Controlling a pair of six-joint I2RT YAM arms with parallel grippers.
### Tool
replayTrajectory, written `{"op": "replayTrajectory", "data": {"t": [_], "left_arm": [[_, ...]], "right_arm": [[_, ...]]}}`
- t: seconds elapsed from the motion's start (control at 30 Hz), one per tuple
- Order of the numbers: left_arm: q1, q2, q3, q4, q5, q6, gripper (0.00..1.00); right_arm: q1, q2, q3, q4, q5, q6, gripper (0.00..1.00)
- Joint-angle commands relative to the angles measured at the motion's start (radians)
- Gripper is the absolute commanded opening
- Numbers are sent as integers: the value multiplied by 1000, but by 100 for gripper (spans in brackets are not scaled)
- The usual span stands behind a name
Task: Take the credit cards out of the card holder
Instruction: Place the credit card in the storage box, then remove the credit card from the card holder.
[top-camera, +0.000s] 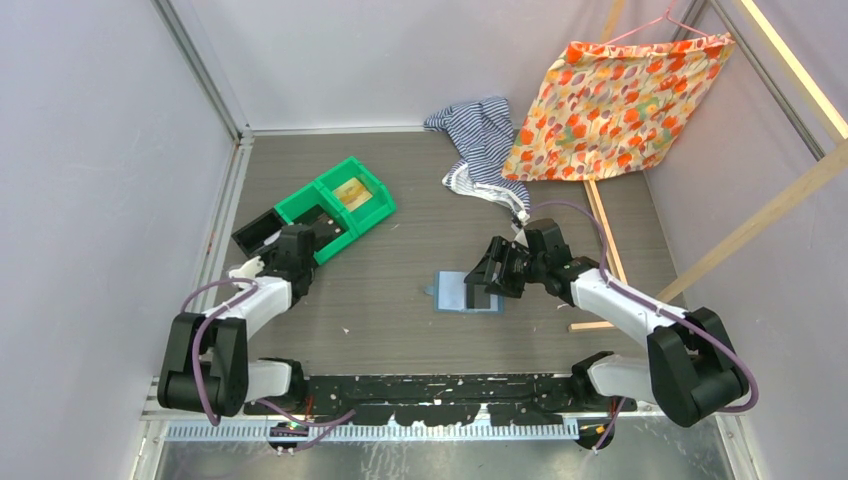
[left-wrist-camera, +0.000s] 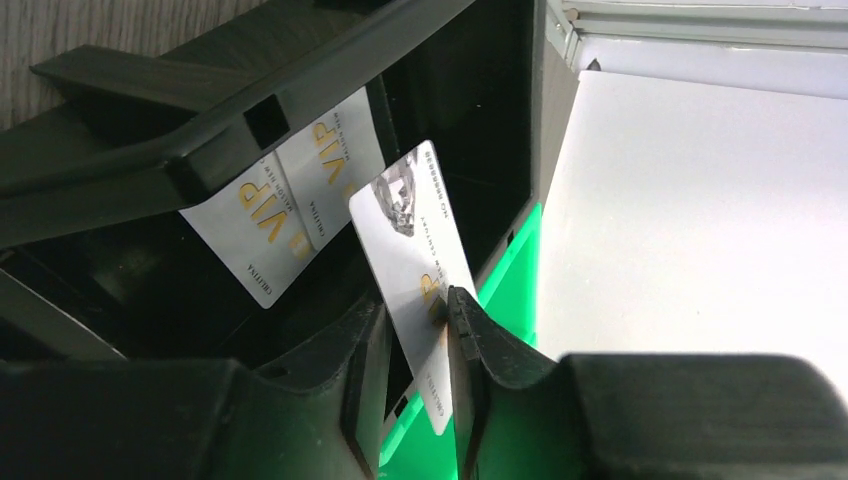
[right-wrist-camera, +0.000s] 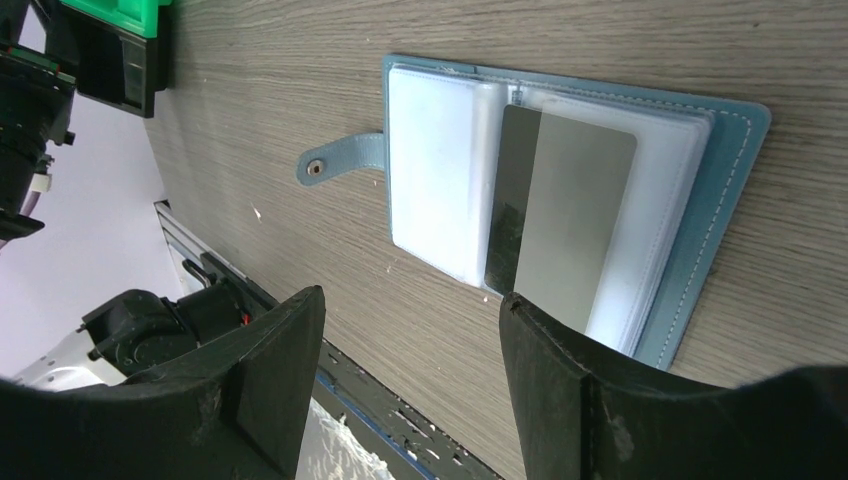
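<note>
The slate-blue card holder (top-camera: 468, 292) lies open on the table, its blue edge (right-wrist-camera: 735, 200) and clear sleeves showing in the right wrist view. A dark grey credit card (right-wrist-camera: 570, 225) sticks partly out of one sleeve. My right gripper (right-wrist-camera: 408, 298) hovers open just above the holder's near side (top-camera: 490, 275), nothing between its fingers. My left gripper (left-wrist-camera: 418, 302) is over a black bin (top-camera: 258, 230). A white credit card (left-wrist-camera: 410, 225) with gold lettering stands between its slightly parted jaws, leaning on the right finger (left-wrist-camera: 470, 320). Two white VIP cards (left-wrist-camera: 270, 215) lie in the black bin.
A green two-compartment bin (top-camera: 340, 205) sits beside the black bin at the back left. A striped cloth (top-camera: 480, 135) and a floral cloth on a hanger (top-camera: 620, 105) lie at the back right, next to a wooden frame (top-camera: 600, 230).
</note>
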Motion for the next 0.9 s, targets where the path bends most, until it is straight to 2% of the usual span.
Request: {"op": "replayTrajectory", "data": {"t": [0.0, 0.17, 0.37, 0.67, 0.8, 0.87], "left_arm": [[6, 18, 26, -16, 28, -14, 31], [6, 13, 31, -30, 39, -28, 36], [7, -17, 46, -132, 57, -50, 44], [6, -99, 150, -395, 95, -94, 59], [7, -136, 185, -456, 114, -69, 62], [5, -178, 219, -480, 133, 8, 62]], "right_arm": [[-4, -36, -6, 12, 5, -10, 69], [-4, -34, -5, 13, 3, -10, 69], [-4, -35, -5, 15, 3, -10, 69], [-3, -54, -2, -1, 8, -13, 69], [-3, -65, -2, -4, 11, -14, 69], [-4, -80, -1, -14, 23, -17, 69]]}}
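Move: Inside the black tray, the pair of cards already lying there is the drop spot: about 4 cm left of the left hand, 1 cm back and some 7 cm below, with a third card still between its fingertips. The green box's middle is about 12 cm right and 7 cm ahead; the tan block in it, 16 cm right and 11 cm ahead, both some 5 cm below. From the right hand the pair lies about 46 cm left, 8 cm ahead, 7 cm lower. Lowering about 1.5 cm farther over the black tray, the left hand spreads its already parting fingers to well over half open and lets go of the credit card. It eases about a centimetre back and to the right, then turns upward and climbs some 4 cm, away from the cards, tilting only slightly. ##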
